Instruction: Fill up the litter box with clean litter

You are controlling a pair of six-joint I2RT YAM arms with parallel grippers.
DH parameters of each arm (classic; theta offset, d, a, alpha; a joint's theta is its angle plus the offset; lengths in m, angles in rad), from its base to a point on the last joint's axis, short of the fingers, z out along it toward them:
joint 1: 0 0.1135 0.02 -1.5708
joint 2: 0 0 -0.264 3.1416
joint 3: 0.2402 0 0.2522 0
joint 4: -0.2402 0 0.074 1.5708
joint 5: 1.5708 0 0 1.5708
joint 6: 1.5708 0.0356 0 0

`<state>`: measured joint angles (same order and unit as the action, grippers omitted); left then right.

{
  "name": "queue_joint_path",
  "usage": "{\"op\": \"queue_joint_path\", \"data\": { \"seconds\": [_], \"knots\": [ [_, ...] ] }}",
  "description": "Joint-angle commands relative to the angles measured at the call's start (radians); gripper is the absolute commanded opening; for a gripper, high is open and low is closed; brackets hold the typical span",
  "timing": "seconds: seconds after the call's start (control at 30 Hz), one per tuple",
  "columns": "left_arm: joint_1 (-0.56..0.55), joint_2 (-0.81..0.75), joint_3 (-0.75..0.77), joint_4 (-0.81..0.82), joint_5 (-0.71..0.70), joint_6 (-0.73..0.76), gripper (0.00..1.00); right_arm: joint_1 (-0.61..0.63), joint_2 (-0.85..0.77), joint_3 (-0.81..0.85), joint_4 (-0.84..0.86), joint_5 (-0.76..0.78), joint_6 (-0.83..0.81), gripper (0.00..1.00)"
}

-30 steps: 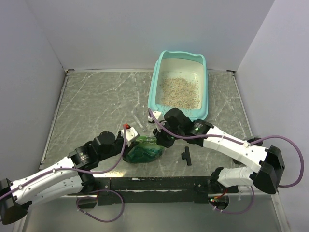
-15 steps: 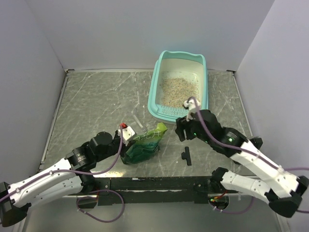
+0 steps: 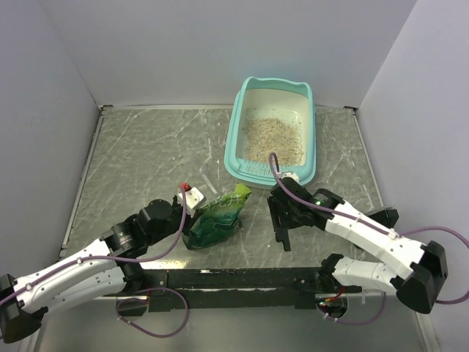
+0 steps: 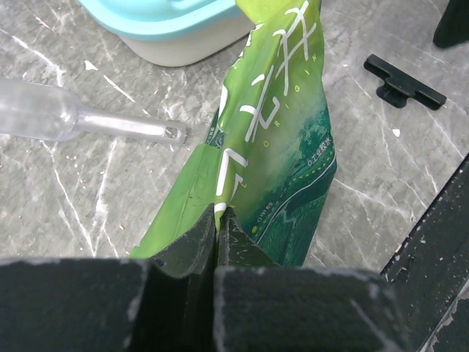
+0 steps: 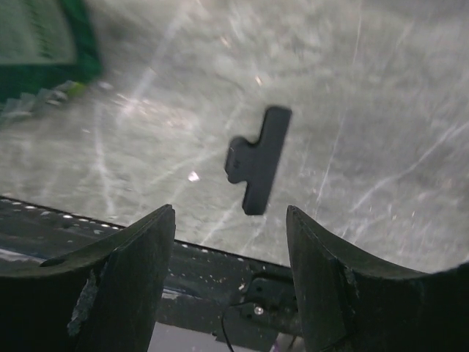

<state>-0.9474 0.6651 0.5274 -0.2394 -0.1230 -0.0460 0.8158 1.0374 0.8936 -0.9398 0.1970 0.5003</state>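
Note:
The teal litter box stands at the back right, and its near rim shows in the left wrist view. Beige clean litter covers much of its white floor. My left gripper is shut on the upper edge of a green crinkled pouch, holding it upright and leaning toward the box; the wrist view shows the jaws pinching the pouch. My right gripper is open and empty, pointing down just over a small black clip on the table, which lies ahead of the jaws in the right wrist view.
A clear plastic tube lies on the grey marbled table left of the pouch, near the box. A black rail runs along the table's near edge. Grey walls close in the left, back and right sides.
My right gripper let go of the pouch's top, swung up toward the box's near end, then came down over the black clip. The pouch stands more upright in my left gripper.

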Motion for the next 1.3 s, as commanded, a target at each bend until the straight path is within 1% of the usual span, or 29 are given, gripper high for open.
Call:
{"op": "queue_joint_path", "data": {
  "seconds": [0.0, 0.27, 0.3, 0.37, 0.5, 0.63, 0.9, 1.0, 1.2, 1.27],
  "knots": [
    [0.009, 0.001, 0.036, 0.052, -0.087, -0.018, 0.04, 0.02, 0.074, -0.027, -0.005, 0.038, 0.093, 0.68],
    [0.007, -0.032, 0.029, 0.06, -0.098, -0.017, 0.08, 0.074, 0.208, -0.071, 0.064, 0.047, 0.132, 0.65],
    [0.009, -0.036, 0.029, 0.06, -0.099, -0.015, 0.09, 0.078, 0.234, -0.073, 0.062, 0.054, 0.136, 0.64],
    [0.007, -0.038, 0.031, 0.061, -0.102, -0.017, 0.14, 0.094, 0.262, -0.074, 0.061, 0.077, 0.152, 0.63],
    [0.007, -0.053, 0.029, 0.057, -0.102, -0.017, 0.16, 0.109, 0.326, -0.074, 0.075, 0.084, 0.167, 0.61],
    [0.007, -0.067, 0.025, 0.061, -0.109, -0.015, 0.18, 0.117, 0.368, -0.078, 0.088, 0.094, 0.181, 0.59],
    [0.009, -0.062, 0.026, 0.058, -0.112, -0.018, 0.24, 0.123, 0.449, -0.059, 0.072, 0.163, 0.211, 0.5],
    [0.007, -0.065, 0.025, 0.06, -0.113, -0.02, 0.27, 0.121, 0.467, -0.056, 0.068, 0.189, 0.222, 0.48],
    [0.007, -0.064, 0.025, 0.058, -0.115, -0.02, 0.29, 0.121, 0.5, -0.05, 0.07, 0.22, 0.239, 0.46],
    [0.007, -0.062, 0.025, 0.057, -0.116, -0.022, 0.29, 0.123, 0.506, -0.048, 0.073, 0.222, 0.238, 0.42]
  ]
}}
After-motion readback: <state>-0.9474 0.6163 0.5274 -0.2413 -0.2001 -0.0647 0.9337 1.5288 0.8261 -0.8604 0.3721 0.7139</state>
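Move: The right hand hovers over the black clip, which lies about 12 cm below, level fore-and-aft and 1 cm to the right; the green bag is some 25 cm left and 2 cm ahead, the litter box roughly 37 cm ahead and 3 cm left. The left hand pinches the bag's top edge, the bag's middle about 8 cm right, 2 cm back and 7 cm below; from it the clip lies about 34 cm right and 8 cm back. Right hand sinks about 11 cm to the black clip, tilting and narrowing; left fingers open partly around the bag's edge. ##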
